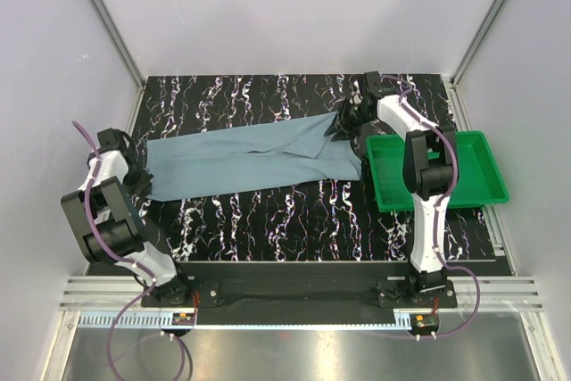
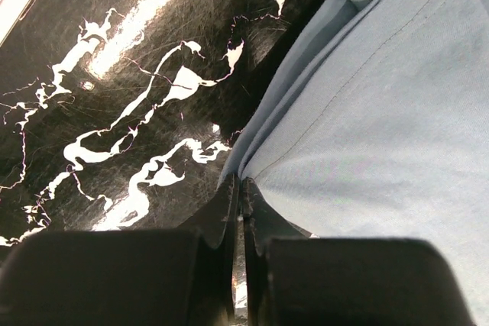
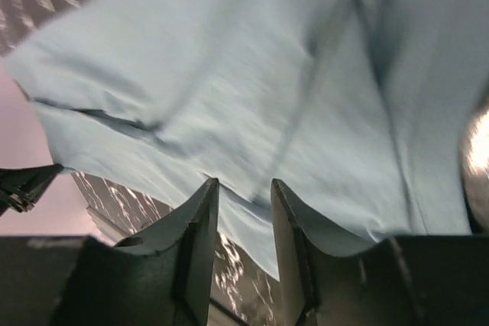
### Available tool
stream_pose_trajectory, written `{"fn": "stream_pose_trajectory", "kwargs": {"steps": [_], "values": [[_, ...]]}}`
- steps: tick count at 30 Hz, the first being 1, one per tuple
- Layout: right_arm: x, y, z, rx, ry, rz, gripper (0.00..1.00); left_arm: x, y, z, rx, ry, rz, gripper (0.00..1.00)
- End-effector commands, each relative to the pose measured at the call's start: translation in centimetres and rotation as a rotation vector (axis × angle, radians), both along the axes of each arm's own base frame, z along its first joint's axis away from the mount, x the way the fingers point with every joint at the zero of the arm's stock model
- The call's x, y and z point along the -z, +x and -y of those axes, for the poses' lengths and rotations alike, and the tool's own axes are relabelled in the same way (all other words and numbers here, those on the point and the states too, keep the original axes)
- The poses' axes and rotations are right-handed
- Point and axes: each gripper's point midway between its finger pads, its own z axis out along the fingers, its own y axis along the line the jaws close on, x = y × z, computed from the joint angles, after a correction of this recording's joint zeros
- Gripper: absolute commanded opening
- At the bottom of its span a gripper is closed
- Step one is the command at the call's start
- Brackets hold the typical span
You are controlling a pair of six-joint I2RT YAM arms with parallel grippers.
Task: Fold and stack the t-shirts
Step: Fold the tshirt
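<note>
A dusty blue-grey t-shirt (image 1: 250,162) lies stretched in a long band across the black marbled table, from the left side to the tray. At the shirt's left end, my left gripper (image 1: 141,178) is low over the table. In the left wrist view that gripper (image 2: 241,188) is shut, its tips pinching the hem of the t-shirt (image 2: 367,127). My right gripper (image 1: 346,122) is at the shirt's far right corner. In the blurred right wrist view its fingers (image 3: 244,188) stand apart, with the t-shirt (image 3: 229,74) beneath them.
A green plastic tray (image 1: 477,171) sits at the right edge of the table, against the shirt's right end, with the right arm reaching over it. White walls enclose the table (image 1: 268,211) on three sides. Bare marbled surface (image 2: 114,74) lies left of the shirt.
</note>
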Motion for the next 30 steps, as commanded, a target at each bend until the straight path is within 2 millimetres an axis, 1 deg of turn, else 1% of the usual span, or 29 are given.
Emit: {"fn": "stream_pose_trajectory", "kwargs": {"steps": [1, 2, 3, 4, 5, 6, 7, 8, 9, 10, 11, 12, 13, 14, 16, 18, 19, 20, 21, 22, 23, 25, 28, 30], "values": [[-4.3, 3.7, -4.0, -0.090, 0.066, 0.227, 0.41, -0.6, 0.1, -0.7, -0.009, 0.033, 0.010, 0.06], [-3.6, 3.9, -5.2, -0.108, 0.084, 0.215, 0.42, -0.6, 0.1, -0.9, -0.013, 0.040, 0.003, 0.08], [-5.4, 5.1, -6.6, -0.127, 0.111, 0.270, 0.42, -0.7, 0.1, -1.0, -0.015, 0.044, -0.005, 0.12], [-5.6, 5.5, -7.6, -0.143, 0.125, 0.275, 0.42, -0.6, 0.0, -1.0, -0.016, 0.048, -0.013, 0.14], [-3.9, 5.2, -9.5, -0.165, 0.136, 0.237, 0.41, -0.6, 0.0, -1.2, -0.016, 0.053, -0.016, 0.17], [-5.9, 6.3, -10.8, -0.174, 0.160, 0.290, 0.41, -0.6, 0.1, -1.2, -0.015, 0.055, -0.015, 0.18], [-6.2, 6.5, -11.9, -0.182, 0.173, 0.302, 0.41, -0.6, 0.0, -1.2, -0.020, 0.053, -0.016, 0.22], [-4.6, 6.8, -12.9, -0.177, 0.176, 0.272, 0.39, -0.7, 0.1, -1.2, -0.024, 0.051, -0.013, 0.24], [-6.5, 7.2, -14.7, -0.192, 0.197, 0.325, 0.36, -0.8, 0.2, -1.1, -0.025, 0.047, -0.009, 0.28], [-6.6, 7.2, -15.6, -0.196, 0.209, 0.332, 0.34, -0.9, 0.2, -1.1, -0.024, 0.046, -0.005, 0.30], [-5.7, 7.4, -16.6, -0.190, 0.229, 0.320, 0.33, -0.9, 0.3, -1.0, -0.025, 0.043, 0.000, 0.33], [-6.5, 7.4, -17.9, -0.199, 0.250, 0.344, 0.29, -1.1, 0.5, -1.2, -0.027, 0.047, 0.010, 0.36], [-6.3, 7.3, -18.6, -0.201, 0.260, 0.339, 0.27, -1.1, 0.6, -1.1, -0.020, 0.045, 0.011, 0.37], [-5.9, 7.5, -19.3, -0.189, 0.284, 0.337, 0.26, -1.3, 0.8, -1.3, -0.015, 0.049, 0.012, 0.37], [-5.5, 7.3, -20.3, -0.184, 0.309, 0.327, 0.23, -1.4, 1.0, -1.3, -0.007, 0.046, 0.013, 0.38], [-4.8, 7.6, -20.9, -0.173, 0.330, 0.320, 0.22, -1.4, 1.0, -1.3, -0.012, 0.046, 0.013, 0.39], [-4.6, 7.5, -21.3, -0.174, 0.336, 0.318, 0.22, -1.2, 1.0, -1.2, -0.009, 0.042, 0.011, 0.40], [-3.8, 7.6, -21.5, -0.168, 0.345, 0.304, 0.21, -1.1, 1.1, -1.1, -0.005, 0.033, 0.015, 0.40], [-3.9, 7.8, -21.7, -0.168, 0.351, 0.310, 0.20, -0.8, 1.1, -1.0, -0.004, 0.026, 0.011, 0.40], [-3.6, 7.8, -21.8, -0.166, 0.353, 0.305, 0.20, -0.5, 1.1, -0.9, -0.001, 0.017, 0.005, 0.40], [-2.9, 7.9, -21.9, -0.151, 0.353, 0.288, 0.19, -0.4, 1.1, -0.7, 0.006, 0.011, 0.006, 0.40], [-2.1, 8.0, -22.0, -0.134, 0.354, 0.268, 0.18, 0.0, 1.2, -0.7, 0.012, 0.004, 0.004, 0.40], [-1.0, 8.2, -21.8, -0.103, 0.343, 0.243, 0.16, 0.0, 1.6, -0.8, 0.014, 0.001, 0.008, 0.40], [0.1, 8.3, -21.7, -0.074, 0.335, 0.212, 0.15, 0.2, 1.8, -0.7, 0.015, -0.008, 0.009, 0.39]]}}
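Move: The middle of the t-shirt's far edge lies about 21 cm left of the right hand, some 5 cm ahead and 4 cm below. The shirt's near right corner is roughly 13 cm back and 7 cm right of that hand, the green box about 12 cm back and 31 cm right. The left fingers are shut on the shirt's near left corner, directly at their tips, about 1 cm below the hand point. Right hand swings about 21 cm left, 7 forward towards the far-edge middle, closing partway; left opens, freeing corner. ##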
